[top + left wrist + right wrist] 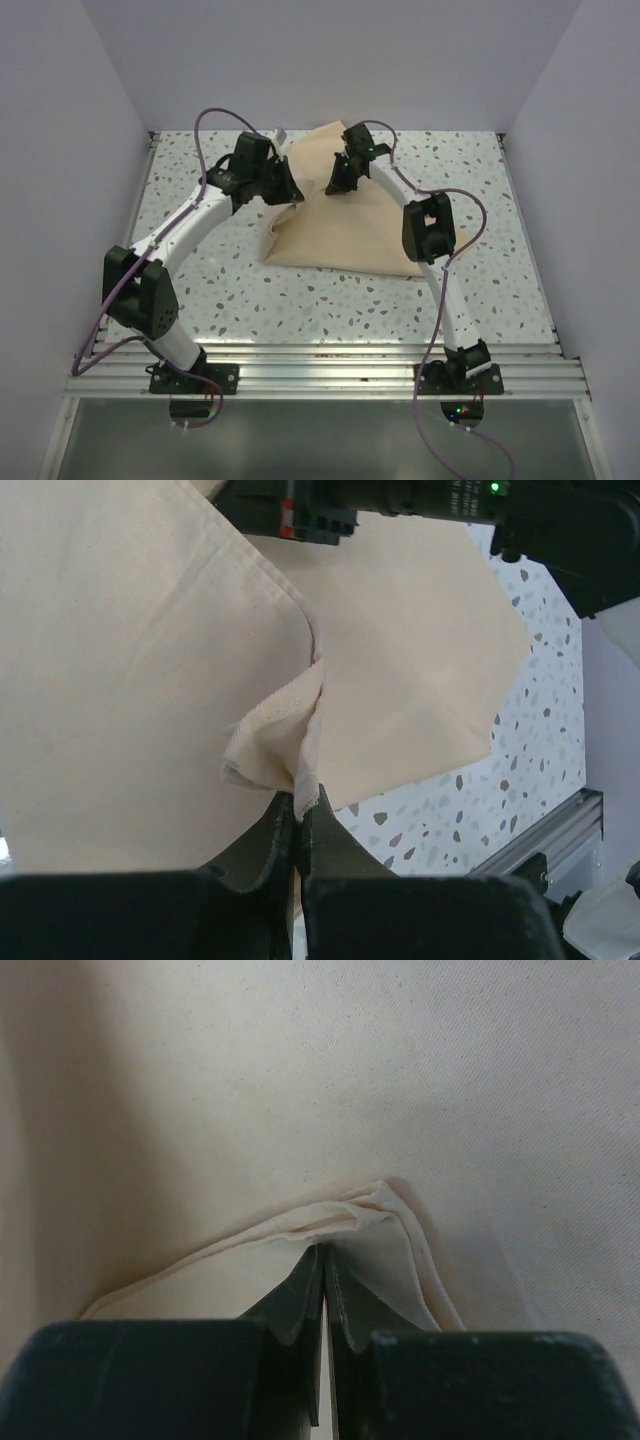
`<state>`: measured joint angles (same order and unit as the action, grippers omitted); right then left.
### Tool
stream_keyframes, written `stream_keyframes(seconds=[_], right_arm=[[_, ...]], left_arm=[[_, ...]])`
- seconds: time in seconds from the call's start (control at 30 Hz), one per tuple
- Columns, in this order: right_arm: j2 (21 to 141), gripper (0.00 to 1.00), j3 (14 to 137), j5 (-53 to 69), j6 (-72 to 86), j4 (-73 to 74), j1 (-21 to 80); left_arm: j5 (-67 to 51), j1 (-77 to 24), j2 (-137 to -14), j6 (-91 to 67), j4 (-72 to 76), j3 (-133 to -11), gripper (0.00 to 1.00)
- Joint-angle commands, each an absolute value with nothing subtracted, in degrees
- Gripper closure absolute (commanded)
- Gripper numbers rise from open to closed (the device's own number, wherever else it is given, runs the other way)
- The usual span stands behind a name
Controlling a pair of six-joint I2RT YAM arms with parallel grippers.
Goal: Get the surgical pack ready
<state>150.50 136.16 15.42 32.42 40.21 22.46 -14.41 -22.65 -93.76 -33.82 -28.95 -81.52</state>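
The surgical pack [350, 235] shows as a plain beige cloth lying partly folded on the middle of the table. Whatever it wraps is hidden. My left gripper [291, 190] is over its left side, shut on a bunched fold of the cloth [270, 735], which sticks up from between the fingertips of that gripper [300, 805]. My right gripper [338, 183] hangs over the cloth's far middle. In the right wrist view the gripper [323, 1252] is shut on a folded hem of the cloth [340, 1215]. The two grippers are close together above the cloth.
The speckled white tabletop [200, 270] surrounds the cloth. An aluminium rail [330, 365] runs along the near edge by the arm bases. White walls [80, 150] enclose the left, right and back. The right arm's black links [450, 500] cross the top of the left wrist view.
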Motion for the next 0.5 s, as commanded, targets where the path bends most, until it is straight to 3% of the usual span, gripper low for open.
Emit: stream_keyframes(seconds=[0.0, 0.47], right_arm=[[152.1, 0.95, 133.3, 16.4, 33.5, 45.5, 22.3], [151.4, 0.95, 129.6, 21.4, 35.0, 43.3, 20.9]], left_arm=[[-15.9, -26.1, -95.1, -36.7, -26.0, -85.1, 1.00], [-14.2, -29.8, -104.3, -35.9, -27.1, -90.5, 1.00]])
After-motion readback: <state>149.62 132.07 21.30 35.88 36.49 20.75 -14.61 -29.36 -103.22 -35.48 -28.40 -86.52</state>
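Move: Gathered in the left fingers, some 18 cm above the table, is the edge of the cloth flap. The pleat pinned under the right fingertips lies about 13 cm ahead of the left hand, 8 cm to its right and 18 cm below. The folded cloth's near-left corner is roughly 10 cm back, 11 cm left and 19 cm down. From the right hand, the pinned pleat is right at the fingertips; the held flap edge is about 13 cm back, 8 cm left and 18 cm higher. Carrying the pinched flap edge over the lying cloth, the left hand goes about 6 cm to the right, slowing as it starts to sink some 3.5 cm towards the cloth, fingers still shut and the wrist barely turning. The right hand stays in place with closed fingertips on the pleat, rolling only about 5 degrees. ##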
